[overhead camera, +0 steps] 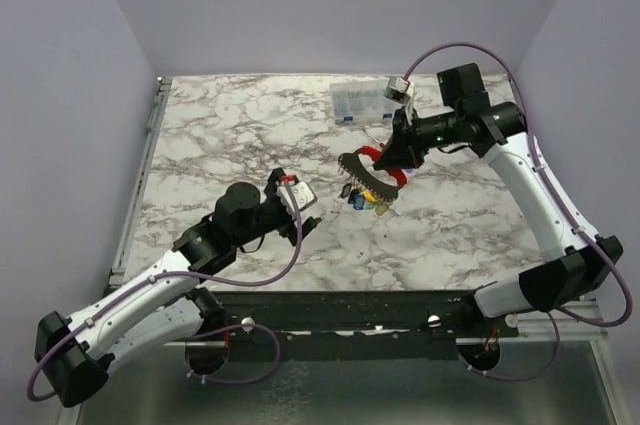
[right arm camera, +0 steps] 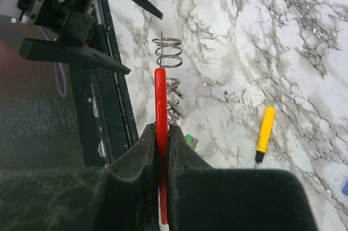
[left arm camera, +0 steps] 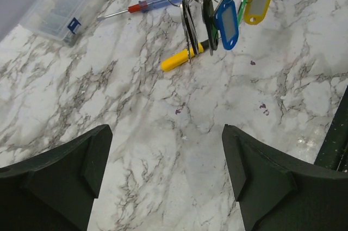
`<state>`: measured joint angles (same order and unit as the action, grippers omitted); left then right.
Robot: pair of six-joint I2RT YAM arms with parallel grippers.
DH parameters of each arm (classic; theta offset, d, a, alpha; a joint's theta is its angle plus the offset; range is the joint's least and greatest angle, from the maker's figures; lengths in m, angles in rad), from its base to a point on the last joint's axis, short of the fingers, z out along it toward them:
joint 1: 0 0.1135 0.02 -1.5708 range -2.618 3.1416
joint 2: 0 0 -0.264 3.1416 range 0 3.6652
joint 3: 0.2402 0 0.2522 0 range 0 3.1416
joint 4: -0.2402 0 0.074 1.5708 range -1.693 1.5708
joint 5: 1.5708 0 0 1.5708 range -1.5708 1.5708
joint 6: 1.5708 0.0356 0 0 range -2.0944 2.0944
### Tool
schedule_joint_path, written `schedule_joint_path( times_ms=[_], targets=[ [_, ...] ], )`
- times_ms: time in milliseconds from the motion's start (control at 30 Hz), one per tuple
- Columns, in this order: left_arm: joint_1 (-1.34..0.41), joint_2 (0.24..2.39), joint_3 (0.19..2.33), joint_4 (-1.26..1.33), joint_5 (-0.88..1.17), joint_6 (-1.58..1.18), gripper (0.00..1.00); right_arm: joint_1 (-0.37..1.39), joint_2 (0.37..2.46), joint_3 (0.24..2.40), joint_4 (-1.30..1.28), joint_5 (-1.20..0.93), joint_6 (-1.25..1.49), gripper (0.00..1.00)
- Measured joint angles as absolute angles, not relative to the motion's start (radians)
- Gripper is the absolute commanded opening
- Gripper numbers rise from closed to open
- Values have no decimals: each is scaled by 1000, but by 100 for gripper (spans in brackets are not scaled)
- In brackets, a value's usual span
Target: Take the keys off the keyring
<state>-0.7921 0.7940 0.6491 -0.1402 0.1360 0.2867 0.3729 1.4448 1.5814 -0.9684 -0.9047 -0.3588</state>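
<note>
My right gripper [overhead camera: 393,160] is shut on the red band of the keyring [overhead camera: 372,156] and holds it above the table. In the right wrist view the red band [right arm camera: 160,98] stands edge-on between the closed pads, with silvery wire rings [right arm camera: 167,51] beyond it. The keys [overhead camera: 360,197] hang below the ring. In the left wrist view they show as a blue tag [left arm camera: 227,22], a yellow tag [left arm camera: 258,0], a green one and black-headed keys [left arm camera: 188,22]. My left gripper [left arm camera: 167,160] is open and empty, well above the marble, near the keys but apart from them [overhead camera: 305,207].
A yellow-handled screwdriver [left arm camera: 182,60] lies on the marble under the keys and also shows in the right wrist view [right arm camera: 265,132]. A blue-and-red screwdriver [left arm camera: 147,4] lies behind it. A clear plastic parts box [overhead camera: 362,102] stands at the back. The table's black front rail [right arm camera: 109,111] is near.
</note>
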Motion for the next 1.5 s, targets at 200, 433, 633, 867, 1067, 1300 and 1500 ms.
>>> schedule_joint_path(
  times_ms=[200, 433, 633, 867, 1067, 1300, 1500],
  targets=[
    [-809, 824, 587, 2, 187, 215, 75, 376, 1436, 1606, -1058, -907, -427, 1],
    [-848, 883, 570, 187, 221, 190, 69, 400, 1423, 1627, -1105, -905, -446, 1],
    [-874, 946, 558, 276, 226, 189, 67, 434, 1407, 1630, -1105, -904, -442, 1],
    [-892, 1003, 558, 345, 226, 184, 64, 471, 1380, 1630, -1101, -902, -413, 1],
    [-899, 1039, 559, 391, 224, 177, 51, 480, 1364, 1630, -1100, -902, -399, 1],
    [-899, 1054, 565, 411, 218, 172, 25, 484, 1362, 1629, -1100, -900, -390, 1],
    [-899, 1052, 569, 417, 218, 183, 5, 484, 1361, 1629, -1097, -883, -366, 1]
  ],
)
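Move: The key hanging nearest the left hand on the keyring is about 5 cm ahead of that hand, 9 cm to its right and some 3 cm lower. Beside the key, the blue tag hangs roughly 3 cm ahead of the hand, 12 cm right and 6 cm below; the yellow tag is about level ahead, 15 cm right and 6 cm below. From the right hand, which holds the keyring's red handle, the open left gripper is some 5 cm back, 16 cm left and 8 cm lower. The left fingers come to pinch the nearest key close below its ring, closing from wide open to almost shut, mostly at the end, after the left hand travels about 8 cm right with a slight clockwise turn and its left side dipping. Meanwhile the right hand keeps its grip on the red handle and carries the keyring some 6 cm back and a little up, towards the left gripper. ##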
